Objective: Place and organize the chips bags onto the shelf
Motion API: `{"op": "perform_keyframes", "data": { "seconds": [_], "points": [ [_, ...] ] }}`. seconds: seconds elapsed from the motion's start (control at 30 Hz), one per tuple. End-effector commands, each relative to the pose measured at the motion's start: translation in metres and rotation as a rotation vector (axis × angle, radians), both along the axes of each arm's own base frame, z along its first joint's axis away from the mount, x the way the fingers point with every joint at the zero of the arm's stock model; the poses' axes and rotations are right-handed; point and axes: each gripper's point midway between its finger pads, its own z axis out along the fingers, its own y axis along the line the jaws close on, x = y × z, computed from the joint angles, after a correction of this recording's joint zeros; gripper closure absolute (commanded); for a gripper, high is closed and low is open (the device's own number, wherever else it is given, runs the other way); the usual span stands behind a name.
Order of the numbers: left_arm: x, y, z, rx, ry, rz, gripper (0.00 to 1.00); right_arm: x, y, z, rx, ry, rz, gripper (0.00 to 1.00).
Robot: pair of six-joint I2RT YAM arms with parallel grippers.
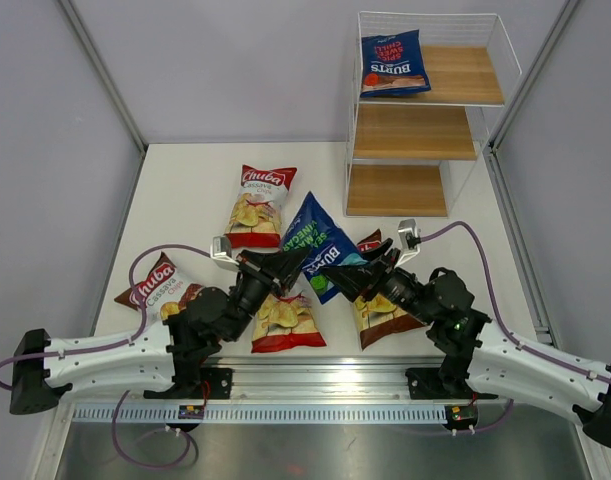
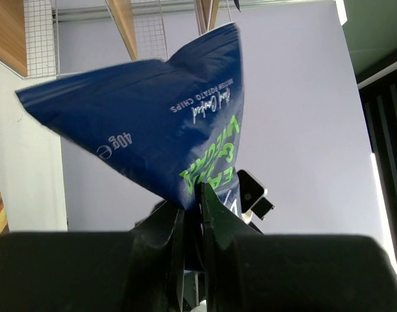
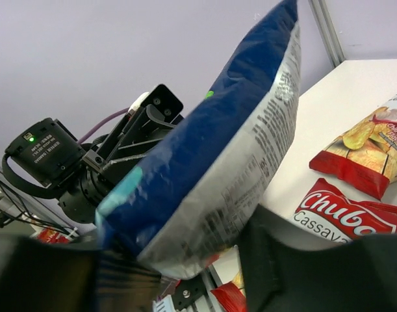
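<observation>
A dark-blue Burts bag (image 1: pixel 320 245) hangs in the air between my two arms, above the table's middle. My left gripper (image 1: pixel 303 262) is shut on its lower corner (image 2: pixel 193 201); the bag (image 2: pixel 159 123) rises from the fingertips. My right gripper (image 1: pixel 337 275) reaches it from the other side. In the right wrist view the bag's (image 3: pixel 224 156) end sits between the spread fingers (image 3: pixel 282 260), jaws partly closed round it (image 3: pixel 185 260). Another Burts bag (image 1: pixel 393 64) lies on the top tier of the shelf (image 1: pixel 415 132).
On the table lie a red-and-white Chuba bag (image 1: pixel 257 205), a brown one (image 1: pixel 160 285) at the left, one (image 1: pixel 285 322) under my left arm and one (image 1: pixel 380 315) under my right arm. The shelf's two lower tiers hold nothing.
</observation>
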Motion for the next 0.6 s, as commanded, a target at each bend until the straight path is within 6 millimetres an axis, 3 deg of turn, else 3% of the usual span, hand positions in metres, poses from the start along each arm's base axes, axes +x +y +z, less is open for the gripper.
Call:
{"op": "perform_keyframes", "data": {
  "seconds": [0.0,0.17,0.27,0.3,0.37,0.4,0.57],
  "points": [
    [0.007,0.016,0.021,0.016,-0.051,0.086,0.87,-0.001,-0.010,0.024,0.061,-0.052,-0.032,0.53],
    [0.002,0.015,0.034,0.051,-0.132,0.073,0.77,-0.009,-0.007,0.033,0.060,-0.069,0.014,0.68],
    [-0.001,0.021,0.037,0.055,-0.171,0.080,0.46,-0.023,-0.005,0.041,0.047,-0.096,0.084,0.71],
    [-0.001,0.023,0.037,0.056,-0.180,0.086,0.17,-0.029,-0.007,0.043,0.043,-0.106,0.104,0.72],
    [-0.005,0.025,0.038,0.070,-0.227,0.079,0.05,-0.040,-0.010,0.048,0.044,-0.132,0.147,0.74],
    [-0.007,0.027,0.042,0.067,-0.249,0.074,0.01,-0.047,-0.016,0.053,0.056,-0.148,0.159,0.75],
    [-0.031,0.014,0.054,0.054,-0.390,-0.040,0.01,-0.064,-0.036,0.066,0.070,-0.202,0.175,0.76]
  ]
}}
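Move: Just to the right of the left hand, which still grips the blue chips bag by its edge, the bag's middle lies about 4 cm off and 3 cm ahead. From the right hand, whose fingers are around its lower part, the middle is roughly 5 cm ahead, 3 cm left and slightly above. Some 30 cm below the right hand, one red Chuba bag lies 11 cm left and 5 ahead, another 13 cm right and 8 ahead. Closing on the lower part of the blue bag, the right fingers pinch it while the hand stays nearly still; the left fingers then spring wide open to let go. The left hand rises about 3 cm, edging back and left and tipping its fingers up some 15 degrees, as the right draws the bag back about 4 cm, up and to its right, away from the left. ##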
